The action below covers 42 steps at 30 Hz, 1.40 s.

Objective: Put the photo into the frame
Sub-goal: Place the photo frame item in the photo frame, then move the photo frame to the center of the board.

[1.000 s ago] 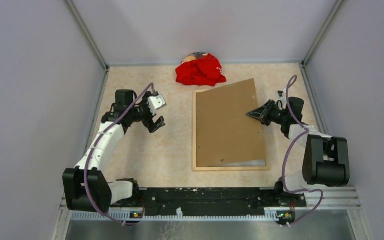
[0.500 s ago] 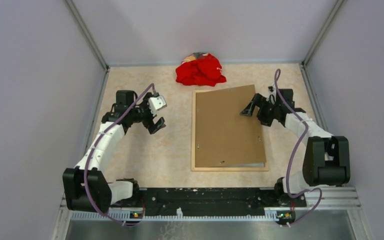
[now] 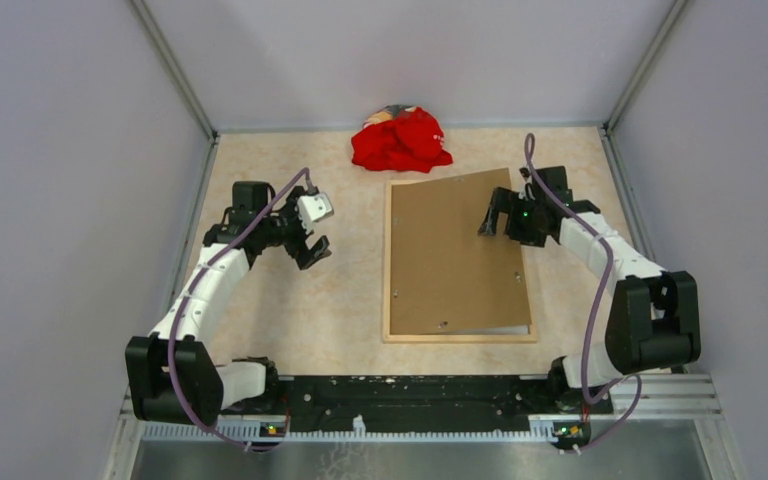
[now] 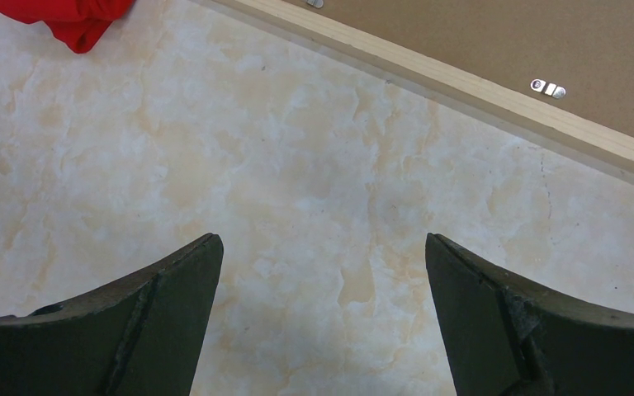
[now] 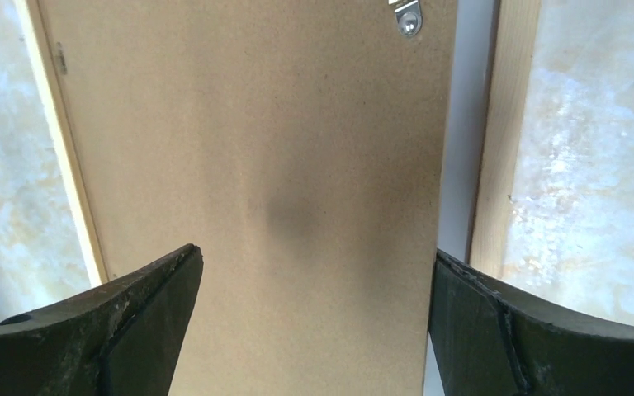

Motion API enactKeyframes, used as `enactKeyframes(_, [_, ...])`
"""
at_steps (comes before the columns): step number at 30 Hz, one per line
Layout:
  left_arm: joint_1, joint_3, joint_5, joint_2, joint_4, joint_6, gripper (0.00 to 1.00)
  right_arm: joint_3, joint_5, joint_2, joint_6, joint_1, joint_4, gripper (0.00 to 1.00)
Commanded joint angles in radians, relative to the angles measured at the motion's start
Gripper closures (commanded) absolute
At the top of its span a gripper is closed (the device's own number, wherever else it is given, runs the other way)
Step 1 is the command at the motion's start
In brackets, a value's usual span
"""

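The light-wood frame (image 3: 460, 337) lies flat on the table. The brown backing board (image 3: 450, 250) rests on it, slightly askew. The photo's printed side is hidden. A pale strip (image 5: 462, 124) shows between the board's edge and the frame's rail (image 5: 503, 124), and I cannot tell whether it is the photo. My right gripper (image 3: 495, 215) hovers open over the board's far right part, its fingers (image 5: 132, 313) apart above the board (image 5: 281, 148) and holding nothing. My left gripper (image 3: 312, 245) hangs open over bare table (image 4: 322, 239), left of the frame's rail (image 4: 479, 87).
A crumpled red cloth (image 3: 400, 140) lies at the back of the table, just beyond the frame's far edge, and its corner shows in the left wrist view (image 4: 66, 16). Small metal clips (image 4: 547, 87) sit on the board's rim. Grey walls close in the table on three sides.
My right gripper has opened and let go of the board's right edge, then turned nearly in place. The board has settled flatter on the frame. The left arm has not moved.
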Motion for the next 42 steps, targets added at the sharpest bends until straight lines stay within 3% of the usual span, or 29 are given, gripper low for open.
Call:
enactKeyframes(1, [-0.005, 0.009, 0.025, 0.001, -0.010, 0.018, 0.01, 0.091, 0.157, 0.005, -0.045, 0.041, -0.073, 0.01])
enactKeyframes(6, [-0.005, 0.009, 0.027, 0.003, -0.014, 0.019, 0.01, 0.144, 0.253, 0.005, -0.064, 0.061, -0.127, 0.01])
enactKeyframes(18, [-0.005, 0.016, 0.039, 0.031, -0.015, 0.013, 0.01, 0.113, 0.247, -0.030, 0.002, 0.038, -0.054, 0.01])
enactKeyframes(24, [-0.033, 0.013, 0.042, 0.092, 0.016, 0.000, 0.01, -0.030, 0.083, -0.053, 0.096, -0.130, 0.164, 0.01])
enactKeyframes(29, [-0.097, 0.004, -0.003, 0.150, 0.064, 0.002, 0.01, -0.025, 0.037, 0.051, 0.094, -0.174, 0.237, 0.01])
enactKeyframes(33, [-0.146, 0.011, -0.034, 0.208, 0.082, 0.004, 0.01, -0.035, -0.048, 0.130, 0.115, -0.192, 0.287, 0.01])
enactKeyframes(42, [-0.185, 0.048, 0.011, 0.323, 0.099, -0.082, 0.04, -0.188, -0.248, 0.132, 0.223, -0.161, 0.507, 0.01])
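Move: My right hand is open over the backing board: the board's loose right edge is about 4 cm to its right and 5 cm below, the board's middle some 9 cm to the left and 3 cm back, and the frame's right rail about 5 cm right and 8 cm down. From my left hand, the frame's left rail lies roughly 13 cm right, level ahead and 15 cm lower; the red cloth is about 25 cm ahead and 16 cm right. From the board's edge I swing my open right hand rightwards about 7 cm, first lifting slightly, then carry it forward and down over the right rail and back left some 3 cm, ending with its right finger down against the rail's outer side, turned about 15 degrees clockwise. My left hand waits, then sinks 8 to 9 cm and goes 5 cm right towards the left rail, fingers open and tipping further down. ##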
